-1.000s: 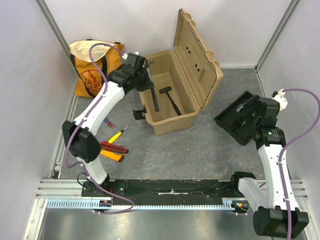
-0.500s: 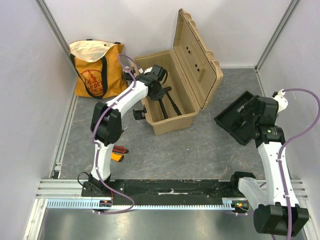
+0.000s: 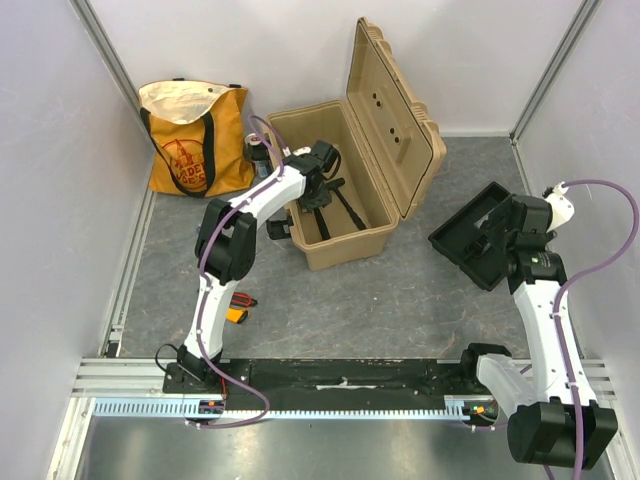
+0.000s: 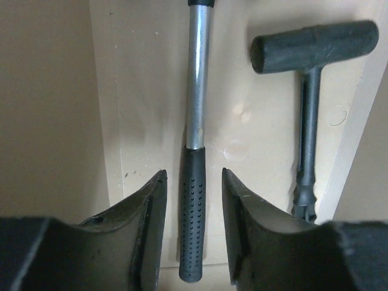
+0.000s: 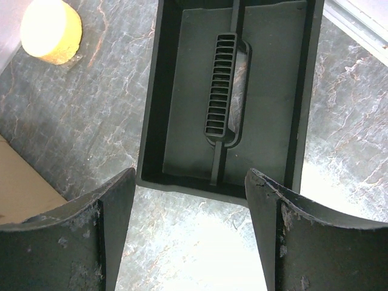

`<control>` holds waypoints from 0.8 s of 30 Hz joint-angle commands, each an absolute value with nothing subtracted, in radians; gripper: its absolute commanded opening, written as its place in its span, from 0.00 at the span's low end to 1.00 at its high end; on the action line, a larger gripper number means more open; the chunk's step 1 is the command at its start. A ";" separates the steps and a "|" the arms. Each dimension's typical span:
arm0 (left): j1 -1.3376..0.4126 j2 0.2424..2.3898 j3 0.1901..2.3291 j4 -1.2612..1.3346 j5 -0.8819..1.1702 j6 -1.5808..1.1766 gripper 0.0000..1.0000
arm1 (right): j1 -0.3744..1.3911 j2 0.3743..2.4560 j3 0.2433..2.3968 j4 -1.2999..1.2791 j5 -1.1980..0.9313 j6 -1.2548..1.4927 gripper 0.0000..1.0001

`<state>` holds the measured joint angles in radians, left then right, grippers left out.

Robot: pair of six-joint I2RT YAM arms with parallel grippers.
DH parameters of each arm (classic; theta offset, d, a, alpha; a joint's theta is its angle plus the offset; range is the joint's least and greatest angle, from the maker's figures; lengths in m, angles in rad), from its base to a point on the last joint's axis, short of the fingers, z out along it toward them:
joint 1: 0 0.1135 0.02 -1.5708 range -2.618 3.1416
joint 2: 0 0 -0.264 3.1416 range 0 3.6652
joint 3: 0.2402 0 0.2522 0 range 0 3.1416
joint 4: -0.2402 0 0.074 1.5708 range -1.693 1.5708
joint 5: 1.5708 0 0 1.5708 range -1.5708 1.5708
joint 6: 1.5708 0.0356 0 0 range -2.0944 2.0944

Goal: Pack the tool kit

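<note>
The tan toolbox (image 3: 345, 250) stands open in the middle of the floor, its ribbed lid (image 3: 385, 110) leaning back. Inside lie a steel-shafted hammer (image 4: 197, 79) and a black mallet (image 4: 312, 47). My left gripper (image 3: 318, 195) reaches into the box. In the left wrist view the left gripper (image 4: 193, 176) is open, and the hammer's black grip lies between the jaws with a gap on each side. The black inner tray (image 3: 470, 240) rests on the floor to the right. My right gripper (image 5: 190, 176) hovers open over the near edge of the tray (image 5: 267, 73), holding nothing.
An orange-and-cream tote bag (image 3: 190, 140) stands at the back left. An orange-black tool (image 3: 235, 312) lies on the floor, partly hidden behind the left arm. A round yellow thing (image 5: 51, 24) sits left of the tray. Walls close in on both sides.
The left arm swung from the box's left rim down into the box. Its jaws, shut before, now stand apart around the hammer's grip. The right arm has barely moved.
</note>
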<state>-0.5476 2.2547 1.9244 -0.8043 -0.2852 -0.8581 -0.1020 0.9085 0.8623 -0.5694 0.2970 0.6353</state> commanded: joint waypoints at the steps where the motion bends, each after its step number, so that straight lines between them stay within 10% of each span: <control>1: -0.548 2.253 1.983 -0.810 -0.334 -0.853 0.52 | -0.103 0.925 0.870 -0.546 0.359 0.626 0.80; 13: -0.568 1.904 2.011 -0.707 -0.293 -0.652 0.63 | -0.103 1.061 0.868 -0.535 0.442 0.627 0.80; 24: -0.566 1.324 1.492 -0.555 -0.296 -0.391 0.66 | -0.104 1.279 0.894 -0.439 0.488 0.595 0.77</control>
<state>-0.5644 1.4261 1.6814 -0.6033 -0.2623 -0.5301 -0.1020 1.2514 0.8665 -0.5167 0.4480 0.6167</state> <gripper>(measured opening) 0.644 0.784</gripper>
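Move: The claw hammer lies on the case floor right under the left hand, its middle about 1 cm ahead and 2 cm below, the handle between the already parted fingers. The mallet lies about 3 cm ahead and 8 cm to the right, about as low. On the table the yellow screwdriver is some 15 cm back and 20 cm left. For the right hand, the black tray's middle is about 6 cm ahead, 5 cm right and 16 cm below. The claw hammer is left lying as the left fingers spread wider around its handle and the hand eases up, edging slightly forward, then quickens: up some 30 cm in all, clear of the case, swinging back about 8 cm and a little left while the fingers tip up some 40 degrees. The right hand, open, sinks about 8 cm towards the black tray, drifting right and tilting its fingers downward. ##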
